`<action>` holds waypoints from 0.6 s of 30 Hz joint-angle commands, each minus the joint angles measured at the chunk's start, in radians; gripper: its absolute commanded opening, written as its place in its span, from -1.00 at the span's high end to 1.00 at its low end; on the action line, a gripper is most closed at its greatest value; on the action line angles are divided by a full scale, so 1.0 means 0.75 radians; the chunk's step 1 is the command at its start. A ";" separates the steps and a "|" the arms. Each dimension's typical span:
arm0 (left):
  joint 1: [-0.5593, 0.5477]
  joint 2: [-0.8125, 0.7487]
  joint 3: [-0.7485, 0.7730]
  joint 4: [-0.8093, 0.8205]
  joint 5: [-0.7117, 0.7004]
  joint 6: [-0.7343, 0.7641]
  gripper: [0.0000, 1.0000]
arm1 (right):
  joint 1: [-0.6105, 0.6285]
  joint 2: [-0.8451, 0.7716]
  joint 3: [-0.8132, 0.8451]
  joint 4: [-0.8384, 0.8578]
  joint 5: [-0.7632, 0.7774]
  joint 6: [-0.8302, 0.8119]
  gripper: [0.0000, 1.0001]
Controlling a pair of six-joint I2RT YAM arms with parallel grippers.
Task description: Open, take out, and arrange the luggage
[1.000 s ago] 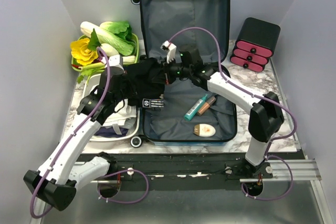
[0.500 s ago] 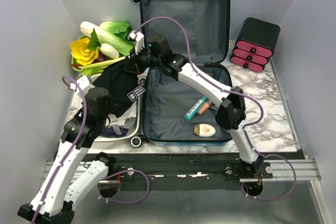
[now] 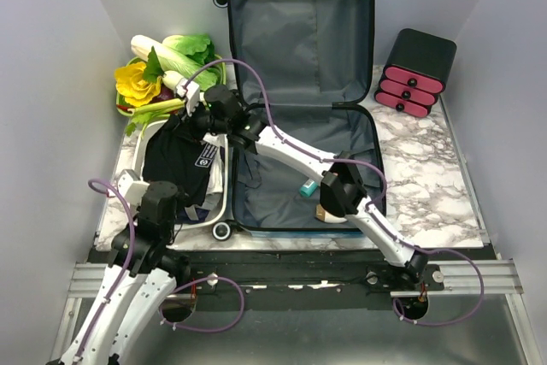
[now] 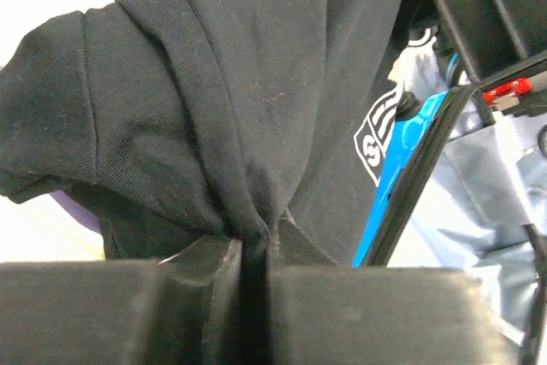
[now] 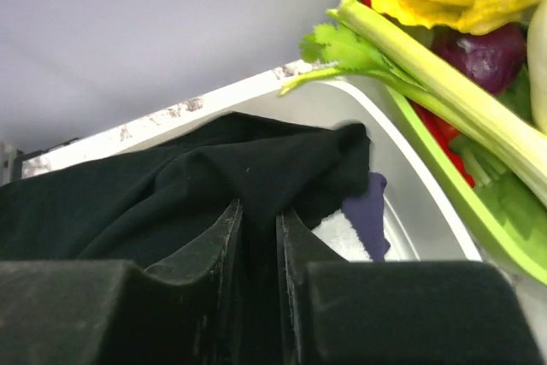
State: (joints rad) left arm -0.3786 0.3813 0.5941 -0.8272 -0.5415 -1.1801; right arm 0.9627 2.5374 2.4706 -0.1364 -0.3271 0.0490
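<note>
The blue luggage (image 3: 299, 32) lies open, its lid leaning on the back wall and its grey-lined base (image 3: 282, 160) flat on the table. Its blue edge (image 4: 402, 168) also shows in the left wrist view. A black garment (image 3: 179, 156) with a white label hangs over the white bin (image 3: 220, 203) left of the luggage. My left gripper (image 3: 169, 181) is shut on the garment's near fold (image 4: 214, 83), pinched at the fingertips (image 4: 256, 241). My right gripper (image 3: 195, 119) reaches across the luggage and grips the far end, the cloth (image 5: 214, 168) tented between its nearly closed jaws (image 5: 261, 211).
A green tray of vegetables (image 3: 171, 66) stands behind the bin, with a celery stalk (image 5: 427, 57) close to my right gripper. A teal tube (image 3: 306, 187) lies in the luggage base under my right arm. At the back right is a black box with pink drawers (image 3: 414, 74).
My right arm swung left, carrying the black garment from over the luggage to over the white bin. My left arm drew back toward the near edge, still holding the garment.
</note>
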 commanded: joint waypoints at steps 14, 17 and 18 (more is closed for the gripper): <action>0.004 -0.132 0.360 -0.165 -0.069 0.119 -0.98 | -0.022 -0.388 -0.314 0.018 0.181 -0.035 -0.81; 0.004 -0.073 0.492 -0.247 -0.169 0.229 -0.98 | -0.022 -0.562 -0.541 -0.043 0.089 0.057 -0.82; 0.004 -0.020 0.555 -0.296 -0.190 0.244 -0.98 | -0.020 -0.609 -0.606 -0.090 0.064 0.128 -0.82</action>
State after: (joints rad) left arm -0.3790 0.2989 0.8780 -0.9321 -0.5682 -1.1244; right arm 0.9417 2.2532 2.1586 -0.1272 -0.2100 0.0433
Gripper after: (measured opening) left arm 0.988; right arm 0.906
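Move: Both hands hold the black shirt over the white tray. The shirt's middle lies about 10 cm ahead of the left hand and 10 cm back of the right, some 5 cm below each. The tray's middle is about 7 cm ahead of the left hand and 1 cm to its right, roughly 9 cm down; the vegetable basket sits some 11 cm ahead of the right hand, 1 cm to its left. From the left hand, the open suitcase's middle is about 35 cm right and 8 cm ahead. Both grippers let go of the black shirt they have been pinching. The left sinks about 1 cm as its fingers spread wide, then rises straight off some 12 cm, tipping up slightly and drawing back a little. The right, opening further, first edges forward about 3 cm with a small dip, then lifts roughly 5 cm while pulling away right towards the suitcase and a little back. ##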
